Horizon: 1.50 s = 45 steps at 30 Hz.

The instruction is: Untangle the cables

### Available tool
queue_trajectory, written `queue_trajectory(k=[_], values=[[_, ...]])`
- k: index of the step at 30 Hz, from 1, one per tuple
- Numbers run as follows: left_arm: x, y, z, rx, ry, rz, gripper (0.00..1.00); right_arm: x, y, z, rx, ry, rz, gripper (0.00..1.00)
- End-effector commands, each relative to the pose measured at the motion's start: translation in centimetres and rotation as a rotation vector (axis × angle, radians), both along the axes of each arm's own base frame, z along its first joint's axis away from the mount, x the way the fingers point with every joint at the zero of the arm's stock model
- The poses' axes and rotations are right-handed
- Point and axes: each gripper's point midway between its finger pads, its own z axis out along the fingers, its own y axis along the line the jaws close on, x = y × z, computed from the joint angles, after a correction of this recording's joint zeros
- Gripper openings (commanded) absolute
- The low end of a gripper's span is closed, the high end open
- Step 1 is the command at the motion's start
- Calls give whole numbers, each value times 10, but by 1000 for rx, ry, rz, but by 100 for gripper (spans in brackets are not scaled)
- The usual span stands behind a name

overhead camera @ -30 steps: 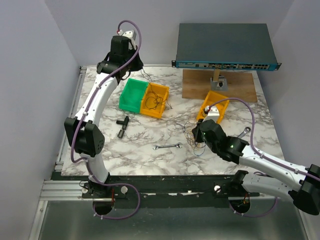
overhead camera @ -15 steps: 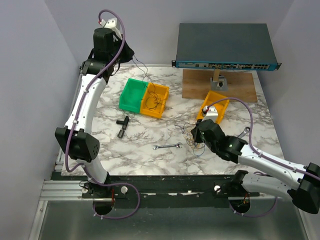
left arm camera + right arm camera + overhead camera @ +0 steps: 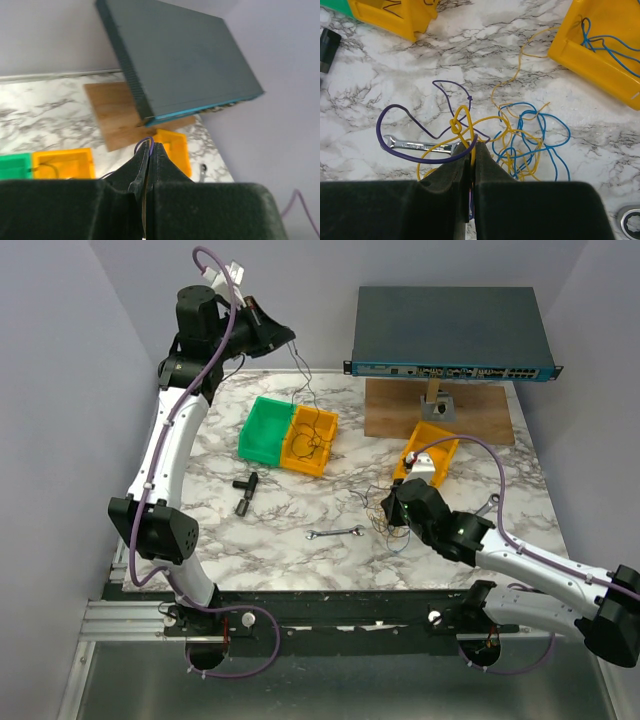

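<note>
A loose tangle of cables (image 3: 520,135) in yellow, blue and purple lies on the marble table. My right gripper (image 3: 472,147) is shut on a yellow and a purple strand at the tangle's near edge; it also shows in the top view (image 3: 390,508). My left gripper (image 3: 288,337) is raised high at the back left. It is shut on a thin purple cable (image 3: 145,142) whose loop pokes out at the fingertips. In the top view that dark strand (image 3: 305,380) hangs from it down into a yellow bin (image 3: 330,420).
A green bin (image 3: 258,440) adjoins that yellow bin. Another yellow bin (image 3: 570,50) holds blue wires. A silver wrench (image 3: 417,145) lies to the left of the tangle, and a black T-piece (image 3: 245,490) lies to the left. A network switch (image 3: 450,330) sits above a wooden board (image 3: 480,420) at the back.
My left gripper has swung from the back left corner up and to the right, drawing its thin cable up out of the yellow bin. The right gripper has barely moved.
</note>
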Motion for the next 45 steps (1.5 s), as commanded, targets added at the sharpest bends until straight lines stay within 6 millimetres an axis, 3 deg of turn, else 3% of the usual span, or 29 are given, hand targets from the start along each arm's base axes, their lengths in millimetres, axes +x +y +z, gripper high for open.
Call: queue_trajectory(k=[1, 5, 10, 15, 26, 38, 45], values=[[-43, -43, 52, -108, -96, -215, 0, 4, 9, 12, 46, -13, 7, 1], [-59, -63, 64, -133, -108, -282, 0, 3, 11, 11, 48, -9, 12, 1], [-68, -67, 84, -178, -125, -310, 0, 2, 10, 10, 50, -8, 14, 1], [-92, -75, 112, -218, -170, -381, 0, 2, 7, 11, 50, -13, 5, 1], [-100, -64, 140, -208, -226, -341, 0, 0, 6, 15, 57, -18, 6, 1], [-71, -45, 125, -195, -192, -262, 0, -2, 3, 17, 61, -21, 5, 1], [-33, -38, 79, -166, -96, -217, 0, -1, 3, 18, 59, -24, 6, 1]])
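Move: The dark cable still hangs from the left fingers into the middle yellow bin, whose centre is about 40 cm below that hand, some 3 cm farther out and 2 cm to its right. The green bin beside it sits roughly 6 cm ahead and 9 cm left of the hand, and the black tool about 13 cm back and 14 cm left, both at table depth. From the right hand, the middle yellow bin is about 25 cm ahead, 19 cm left and 11 cm lower. The dark cable is drawn higher out over the middle yellow bin: the left hand, fingers still shut on the strand, goes up about 13 cm while pulling back some 9 cm and swinging right, its wrist turning clockwise and tipping upward. It then eases a little forward, left and down, still holding. ##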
